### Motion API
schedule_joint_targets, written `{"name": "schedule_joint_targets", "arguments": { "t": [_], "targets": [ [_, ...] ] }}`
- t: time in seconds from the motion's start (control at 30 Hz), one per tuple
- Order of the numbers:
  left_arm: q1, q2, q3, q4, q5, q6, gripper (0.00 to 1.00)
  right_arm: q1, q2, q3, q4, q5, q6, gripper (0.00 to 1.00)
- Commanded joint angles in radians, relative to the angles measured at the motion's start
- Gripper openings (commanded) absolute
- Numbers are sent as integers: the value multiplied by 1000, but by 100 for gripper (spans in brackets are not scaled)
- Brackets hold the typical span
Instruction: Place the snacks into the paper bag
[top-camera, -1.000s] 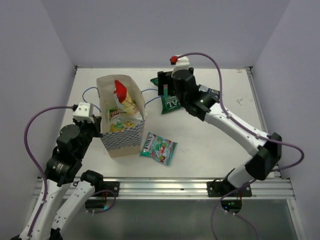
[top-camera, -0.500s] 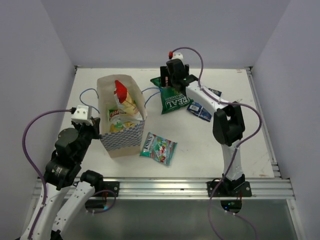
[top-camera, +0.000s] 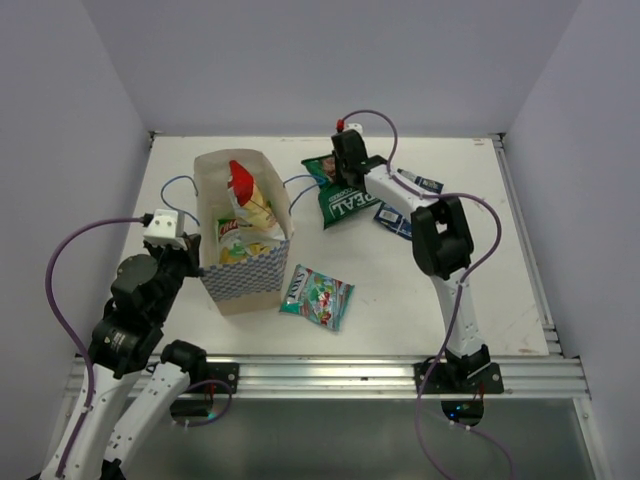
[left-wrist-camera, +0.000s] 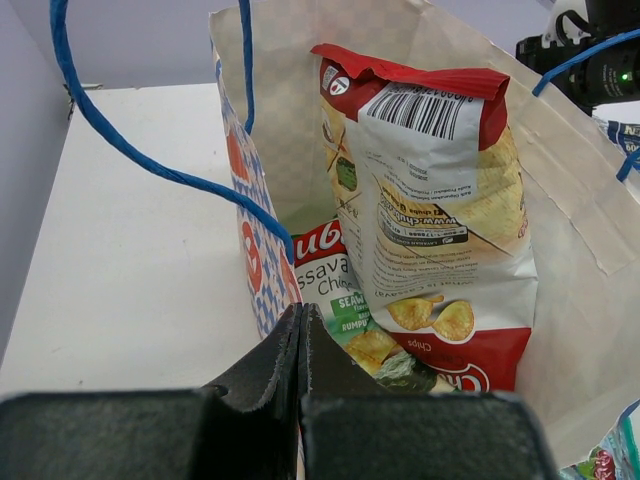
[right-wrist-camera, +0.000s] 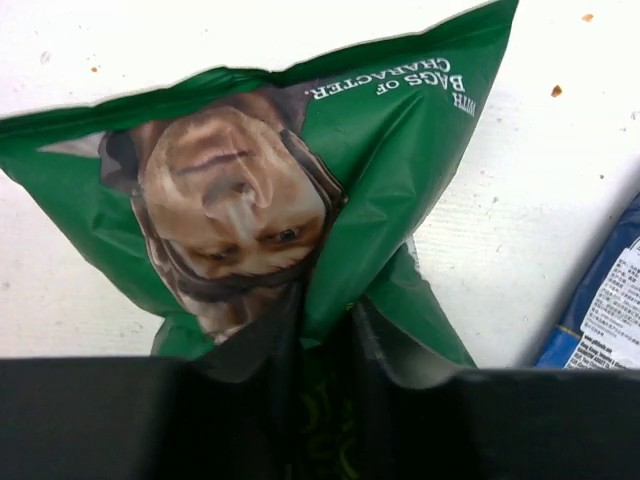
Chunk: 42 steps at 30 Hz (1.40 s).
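The paper bag (top-camera: 247, 278) stands upright at the left, holding a red Chuba packet (top-camera: 250, 195) and a green Chuba packet (top-camera: 236, 246). My left gripper (top-camera: 193, 250) is shut on the bag's left wall (left-wrist-camera: 255, 265), whose edge runs in between the jaws (left-wrist-camera: 300, 318). The green REAL packet (top-camera: 346, 202) lies behind the bag on the right. My right gripper (top-camera: 343, 172) pinches a fold of its far end (right-wrist-camera: 325, 310), and the foil (right-wrist-camera: 400, 150) bunches up there. A teal candy pack (top-camera: 318, 296) lies to the right of the bag's near end. A dark blue pack (top-camera: 397, 219) lies beside the REAL packet.
The bag's blue string handles (left-wrist-camera: 130, 150) loop out to both sides. Side walls close in the table on the left, right and back. The right arm's elbow (top-camera: 440, 240) hangs over the table's middle right. The blue pack's edge (right-wrist-camera: 600, 300) shows right of the right fingers.
The right arm has folded up, its wrist has settled on the far end of the REAL packet, and its jaws have closed on it. The left arm and bag have stayed still.
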Motion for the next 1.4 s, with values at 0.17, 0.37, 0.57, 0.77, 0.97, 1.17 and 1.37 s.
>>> {"name": "schedule_joint_targets", "arguments": {
  "t": [0.17,0.37,0.57,0.77,0.97,1.17,1.37],
  "targets": [
    [-6,12,4,61,1,23,0,13,-234,-70,3,24,-55,0],
    [-6,32,14,62,23,34,0,42,-546,-177,175,-158,-41,0],
    [-6,53,23,61,31,40,0,44,-723,-231,477,-430,122,0],
    [-6,64,17,70,29,43,0,47,-713,-234,813,-650,361,0],
    [-6,70,27,64,24,42,0,74,-455,-115,1368,-763,822,0],
    [-6,53,32,56,8,39,0,162,-80,246,1530,-746,1125,0],
    [-6,52,32,45,-2,37,0,242,6,383,1483,-769,1130,0]
  ]
}}
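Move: Just under the right fingers lies the green REAL bag, its middle about 2 cm nearer the base and 2 cm lower. The paper bag it must go to stands roughly 22 cm back and 22 cm left, its mouth well above the hand. The blue packet is some 18 cm right and 4 cm back, the turquoise packet about 28 cm back and 6 cm left. From the left hand the green bag lies about 30 cm ahead, 27 cm right and 22 cm below. Closing its already half-shut fingers, the right hand pinches the green bag near its middle and whips it steeply up almost 50 cm while drawing back. It then swings some 15 cm left and sinks about 9 cm over the paper bag's mouth, rolling so its fingers point left and upward. The left hand keeps its shut grip on the mouth's near-left rim. ##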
